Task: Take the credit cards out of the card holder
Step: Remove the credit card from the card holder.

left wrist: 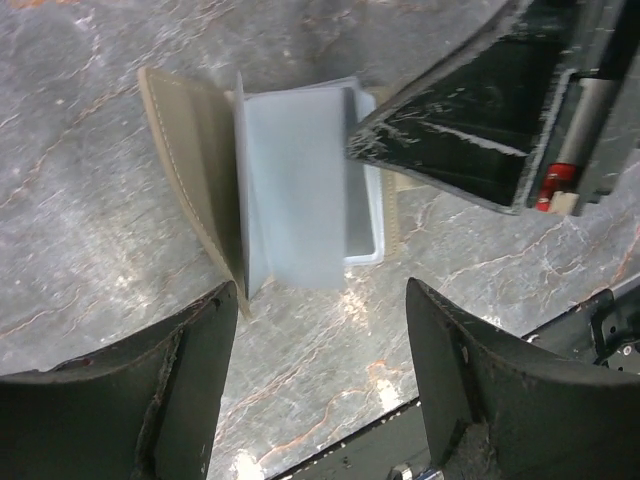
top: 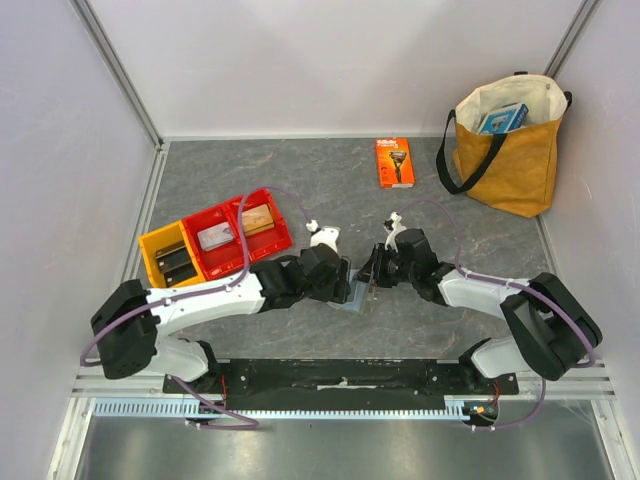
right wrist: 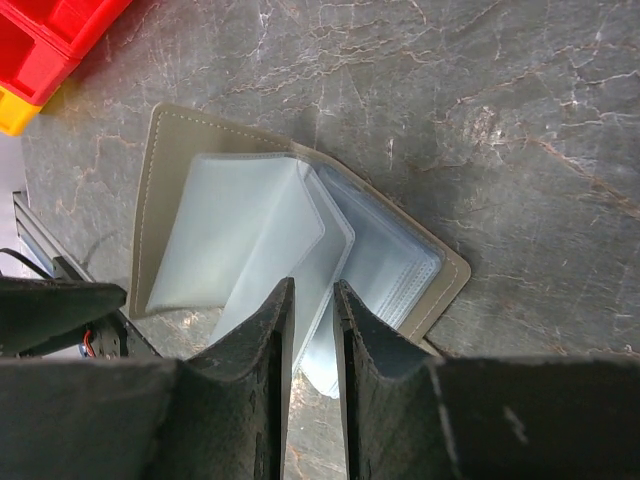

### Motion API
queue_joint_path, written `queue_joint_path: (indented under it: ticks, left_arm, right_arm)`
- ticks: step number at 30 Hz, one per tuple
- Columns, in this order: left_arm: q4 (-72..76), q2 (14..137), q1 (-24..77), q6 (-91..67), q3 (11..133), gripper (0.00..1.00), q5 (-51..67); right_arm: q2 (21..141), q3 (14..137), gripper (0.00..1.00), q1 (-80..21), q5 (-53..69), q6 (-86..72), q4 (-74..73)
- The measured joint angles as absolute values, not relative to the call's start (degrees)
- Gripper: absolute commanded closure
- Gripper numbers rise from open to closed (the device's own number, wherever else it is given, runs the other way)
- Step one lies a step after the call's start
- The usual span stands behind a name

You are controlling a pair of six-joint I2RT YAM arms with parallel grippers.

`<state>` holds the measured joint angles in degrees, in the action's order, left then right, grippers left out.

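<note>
The grey card holder (top: 356,293) lies open on the table between my two grippers. Its tan-grey cover (right wrist: 165,170) and light blue clear sleeves (right wrist: 235,225) are fanned out. I see no credit card in the sleeves that show. My right gripper (right wrist: 313,285) hangs right over the sleeves with its jaws a narrow gap apart, and one sleeve edge runs under that gap. Its black finger (left wrist: 450,130) reaches the top of a raised sleeve (left wrist: 290,190) in the left wrist view. My left gripper (left wrist: 320,295) is open and empty just before the holder.
Red bins (top: 272,237) and a yellow bin (top: 150,250) stand at the left, holding small blackish, grey and tan items. An orange razor package (top: 393,162) lies at the back. A tan tote bag (top: 505,160) stands at the back right.
</note>
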<state>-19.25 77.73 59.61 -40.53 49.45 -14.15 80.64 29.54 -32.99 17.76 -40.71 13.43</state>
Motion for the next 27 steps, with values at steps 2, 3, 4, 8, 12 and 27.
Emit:
queue_joint_path:
  ticks: [2,3,4,8,12,27]
  left_arm:
    - [-19.49,79.46,60.75,-39.64,51.35,0.26,-14.83]
    - [-19.66,80.38,61.17,-39.27,52.23,0.26,-15.07]
    - [-19.75,81.08,61.41,-38.98,52.77,0.26,-15.27]
    - [-20.88,84.31,62.37,-38.04,55.11,0.30,-17.26]
    - [-22.22,86.50,62.50,-38.00,56.16,0.35,-19.59]
    - [-24.49,88.58,62.48,-40.29,54.70,0.79,-23.03]
  right_arm:
    - [80.64,29.69,0.71,-32.99,17.76,-40.71,13.23]
    - [80.64,29.74,0.71,-32.99,17.76,-40.71,13.21]
    - [80.64,29.85,0.71,-32.99,17.78,-40.71,13.19]
    - [80.64,30.33,0.71,-33.06,18.00,-40.71,12.93]
    - [80.64,30.87,0.71,-33.28,18.17,-40.73,12.71]
    - [82.94,34.26,0.69,-36.71,18.41,-40.97,12.88]
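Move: The left hand's open fingers hover over the card holder's raised left cover, its near corner about 3 cm below them, 1 cm ahead and 1 cm left. The clear pages are some 3 cm ahead, 4 cm right and 7 cm below that hand; the red tray is about 13 cm ahead, 21 cm left and 8 cm down. From the right hand, the clear pages lie 3 cm left, 1 cm back and 3 cm below, the cover corner 7 cm left and 3 cm back, about level. The left fingers close on the near corner of the holder's raised cover and pinch it, after swinging 2 cm right and coming back left while sinking about 4 cm, the wrist rolling its left side up by some 15 degrees. Meanwhile the right hand, fingers still slightly parted, moves about 3 cm left and 2 cm up across the clear pages towards the left hand. ##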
